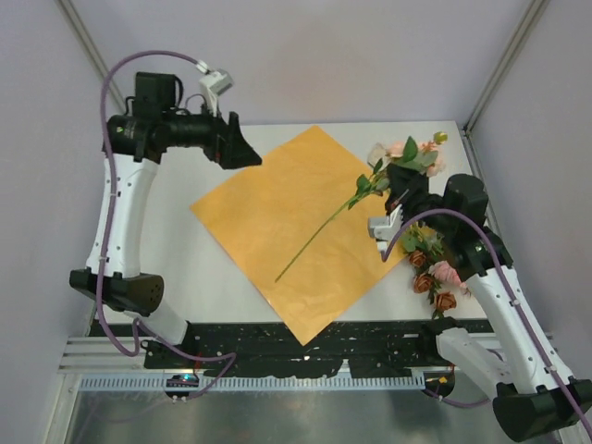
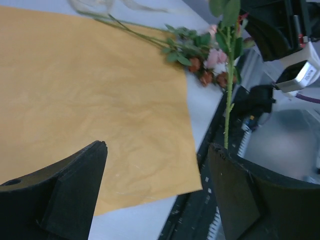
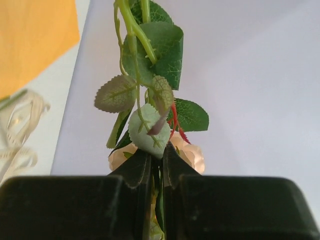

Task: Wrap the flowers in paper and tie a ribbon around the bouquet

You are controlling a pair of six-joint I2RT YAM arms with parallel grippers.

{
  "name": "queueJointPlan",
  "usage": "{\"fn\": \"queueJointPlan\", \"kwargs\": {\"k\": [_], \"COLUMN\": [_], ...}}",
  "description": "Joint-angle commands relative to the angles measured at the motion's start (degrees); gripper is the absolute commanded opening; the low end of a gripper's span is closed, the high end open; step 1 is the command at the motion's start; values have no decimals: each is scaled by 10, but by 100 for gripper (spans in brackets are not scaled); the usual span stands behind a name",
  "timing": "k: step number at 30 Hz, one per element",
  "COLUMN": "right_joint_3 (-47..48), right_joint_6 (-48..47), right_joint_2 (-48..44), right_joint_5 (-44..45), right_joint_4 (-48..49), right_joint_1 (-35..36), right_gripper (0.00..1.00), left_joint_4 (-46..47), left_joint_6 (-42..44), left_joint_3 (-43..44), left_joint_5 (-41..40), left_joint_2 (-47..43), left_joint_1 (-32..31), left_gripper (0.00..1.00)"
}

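The orange paper (image 1: 277, 222) lies flat as a diamond in the middle of the table. My right gripper (image 1: 400, 190) is shut on one stem of the flowers (image 1: 324, 227), holding it above the paper's right side, with pink blooms (image 1: 412, 153) at the far end. In the right wrist view the jaws (image 3: 156, 150) pinch the stem among green leaves (image 3: 160, 45). More flowers (image 1: 433, 273) lie on the table right of the paper. My left gripper (image 1: 248, 148) hangs open over the paper's far left corner, empty (image 2: 159, 146). Cream ribbon (image 3: 20, 125) lies looped beside the paper.
A black rail (image 1: 305, 338) runs along the table's near edge below the paper's near corner. Pale walls enclose the table on the left, back and right. The right arm's body (image 1: 472, 231) stands over the loose flowers.
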Motion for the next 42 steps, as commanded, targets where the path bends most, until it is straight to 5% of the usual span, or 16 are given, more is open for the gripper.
{"fn": "queueJointPlan", "kwargs": {"k": [1, 8, 14, 23, 36, 42], "right_joint_3": [-57, -80, -80, -83, -88, -90], "right_joint_6": [-156, -197, -208, -227, -234, -234], "right_joint_2": [-15, -4, 10, 23, 33, 45], "right_joint_5": [-112, -130, -130, -148, -151, -150], "right_joint_4": [81, 104, 116, 109, 116, 137], "right_joint_1": [84, 175, 205, 212, 218, 219], "right_gripper": [5, 5, 5, 5, 5, 5], "left_joint_4": [-51, 118, 209, 389, 469, 468], "left_joint_6": [-59, -196, -273, -364, -430, -442], "left_joint_3": [-75, -276, -380, -494, -556, -565], "left_joint_5": [77, 76, 93, 126, 97, 89], "left_joint_2": [15, -43, -50, -120, -141, -128], "left_joint_1": [-97, -221, -254, -265, -277, -285], "left_gripper": [83, 68, 52, 51, 49, 25]}}
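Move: The right hand already grips the rose at its head end. The stem just under the leaves, where the left hand will close, lies some 26 cm right, 6 cm back and 9 cm below the left hand, and about 8 cm left, 4 cm back and slightly below the right. The orange paper's middle is roughly 21 cm left, 2 cm back and 32 cm below the right hand. Its ribbon neighbour is about 15 cm right and 20 cm ahead, at table height. The right hand keeps its shut grip on the rose and carries it left about 15 cm over the paper, also back and somewhat down, turning some 35 degrees counter-clockwise, and nearly all of this is done in the first half. The left hand swings down, back and right, about 15 cm each way, to meet the stem just below the right hand's grip, tipping its fingers farther down and turning clockwise; its wide-open fingers narrow to half on the way, wait there, then close further around the stem at the end. ##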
